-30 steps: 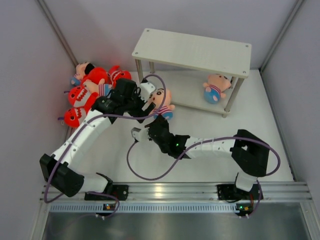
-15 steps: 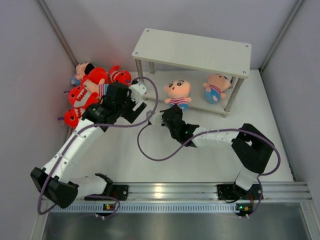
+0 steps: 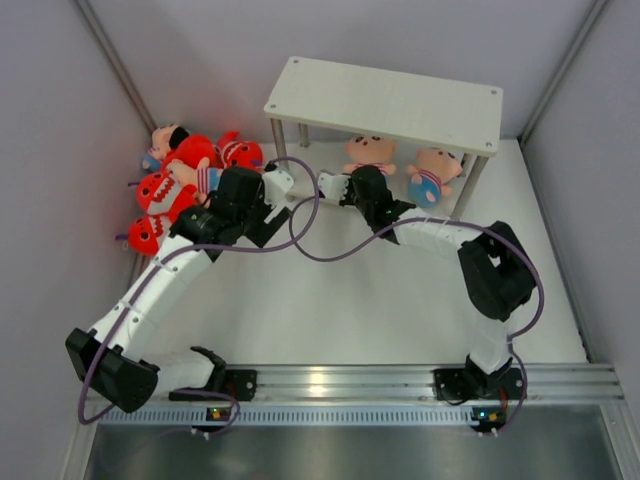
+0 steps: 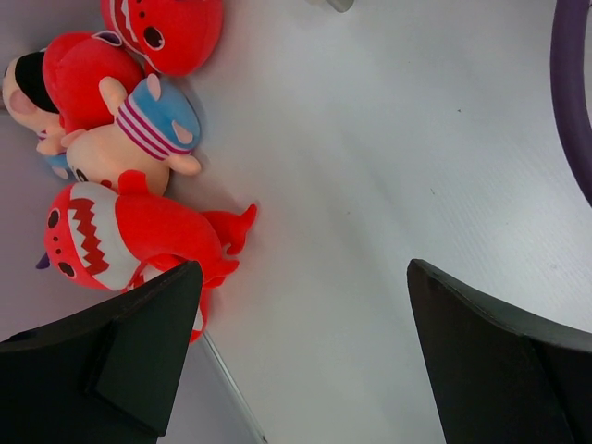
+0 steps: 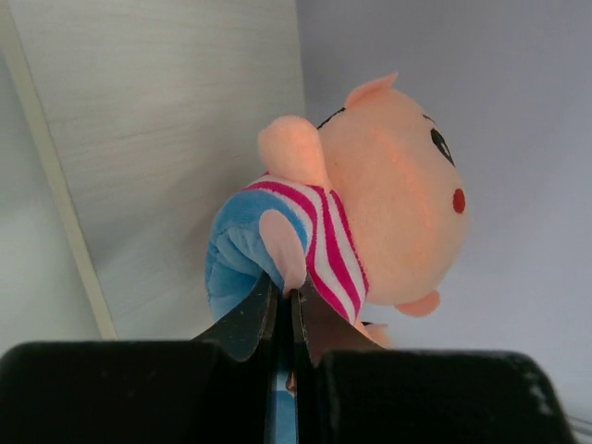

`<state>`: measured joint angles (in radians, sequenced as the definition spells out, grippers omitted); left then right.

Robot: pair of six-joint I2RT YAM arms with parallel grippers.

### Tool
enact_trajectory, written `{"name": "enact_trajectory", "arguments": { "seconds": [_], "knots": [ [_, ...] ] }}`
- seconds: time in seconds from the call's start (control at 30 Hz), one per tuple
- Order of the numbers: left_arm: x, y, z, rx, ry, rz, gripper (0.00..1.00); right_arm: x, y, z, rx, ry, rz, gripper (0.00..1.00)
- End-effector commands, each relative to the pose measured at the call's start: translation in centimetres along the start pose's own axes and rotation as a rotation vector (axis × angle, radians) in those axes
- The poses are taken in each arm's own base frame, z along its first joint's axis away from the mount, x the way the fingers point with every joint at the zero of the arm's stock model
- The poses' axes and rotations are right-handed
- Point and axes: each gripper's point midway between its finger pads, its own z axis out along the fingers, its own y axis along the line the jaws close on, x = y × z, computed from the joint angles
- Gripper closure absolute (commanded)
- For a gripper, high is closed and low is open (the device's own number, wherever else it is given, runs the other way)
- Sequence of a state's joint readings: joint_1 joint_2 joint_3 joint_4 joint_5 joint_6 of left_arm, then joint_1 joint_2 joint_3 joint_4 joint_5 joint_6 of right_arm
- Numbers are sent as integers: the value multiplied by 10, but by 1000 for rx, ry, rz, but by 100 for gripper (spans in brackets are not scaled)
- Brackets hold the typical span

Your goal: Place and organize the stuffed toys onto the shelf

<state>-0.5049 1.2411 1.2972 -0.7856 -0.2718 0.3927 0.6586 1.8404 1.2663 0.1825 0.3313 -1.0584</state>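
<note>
The off-white two-tier shelf (image 3: pixel 385 100) stands at the back. My right gripper (image 3: pixel 368 178) (image 5: pixel 285 296) is shut on the blue bottom of a striped-shirt doll (image 3: pixel 368 152) (image 5: pixel 379 217), holding it over the lower tier, under the top board's front edge. A second doll (image 3: pixel 434 176) lies on the lower tier at the right. More stuffed toys, red sharks and dolls, are piled by the left wall (image 3: pixel 185 180). My left gripper (image 3: pixel 272 205) (image 4: pixel 305 277) hangs open and empty between pile and shelf; its view shows a shark (image 4: pixel 120 242) and a doll (image 4: pixel 139 139).
The shelf's thin metal legs (image 3: pixel 279 140) stand beside the held doll. A purple cable (image 3: pixel 310 235) loops between the two arms. A pale shelf board (image 5: pixel 166 120) fills the left of the right wrist view. Grey walls close in left, right and back.
My right gripper has carried the doll from in front of the shelf in under the top tier. My left gripper drew back left.
</note>
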Motion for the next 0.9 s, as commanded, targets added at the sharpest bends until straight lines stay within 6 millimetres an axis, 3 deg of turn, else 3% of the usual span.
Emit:
{"name": "enact_trajectory", "arguments": {
  "seconds": [0.0,0.1,0.27,0.3,0.43,0.57,0.63,0.67,0.77,0.87],
  "knots": [
    [-3,6,-1,-26,-12,1,2,4,4,8,-46,-32,44,100],
    [-2,5,2,-21,-6,6,2,14,11,9,-54,-32,71,94],
    [-3,4,6,-17,4,5,2,20,9,8,-36,-24,84,66],
    [-3,3,6,-15,3,4,2,21,9,7,-34,-22,90,56],
    [-3,4,5,-15,1,5,2,18,-5,-3,-6,-33,103,38],
    [-4,4,3,-15,-5,4,2,14,-12,-12,16,-40,108,29],
    [-3,4,3,-17,-6,3,2,6,-25,-24,68,-53,92,24],
    [-3,5,2,-20,-4,1,2,5,-21,-28,75,-48,82,21],
    [-2,9,2,-32,-2,-7,2,-14,-33,-47,129,-81,109,1],
    [-1,14,5,-46,11,-23,2,-27,-40,-61,143,-114,159,1]
  ]
}}
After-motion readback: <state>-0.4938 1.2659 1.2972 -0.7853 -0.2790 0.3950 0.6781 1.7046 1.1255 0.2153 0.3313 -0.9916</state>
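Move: The right hand already holds the stuffed toy over the lower shelf board. Its free spot is about 3 cm ahead, 2 cm to the right and 8 cm below. The shelved toy sits roughly 14 cm to the right, 1 cm back and 5 cm lower; the shelf's front left post is some 15 cm to the left and 3 cm back. From the left hand the spot lies about 15 cm ahead, 22 cm right and 15 cm down. The toy is let go onto the lower board: the right hand first lowers it about 4 cm with a slight drift right towards the shelved toy, the fingers tipping down a little, then opens wide around it. With the fingers clear, the hand lifts some 5 cm and draws back about 3 cm from the toy. ##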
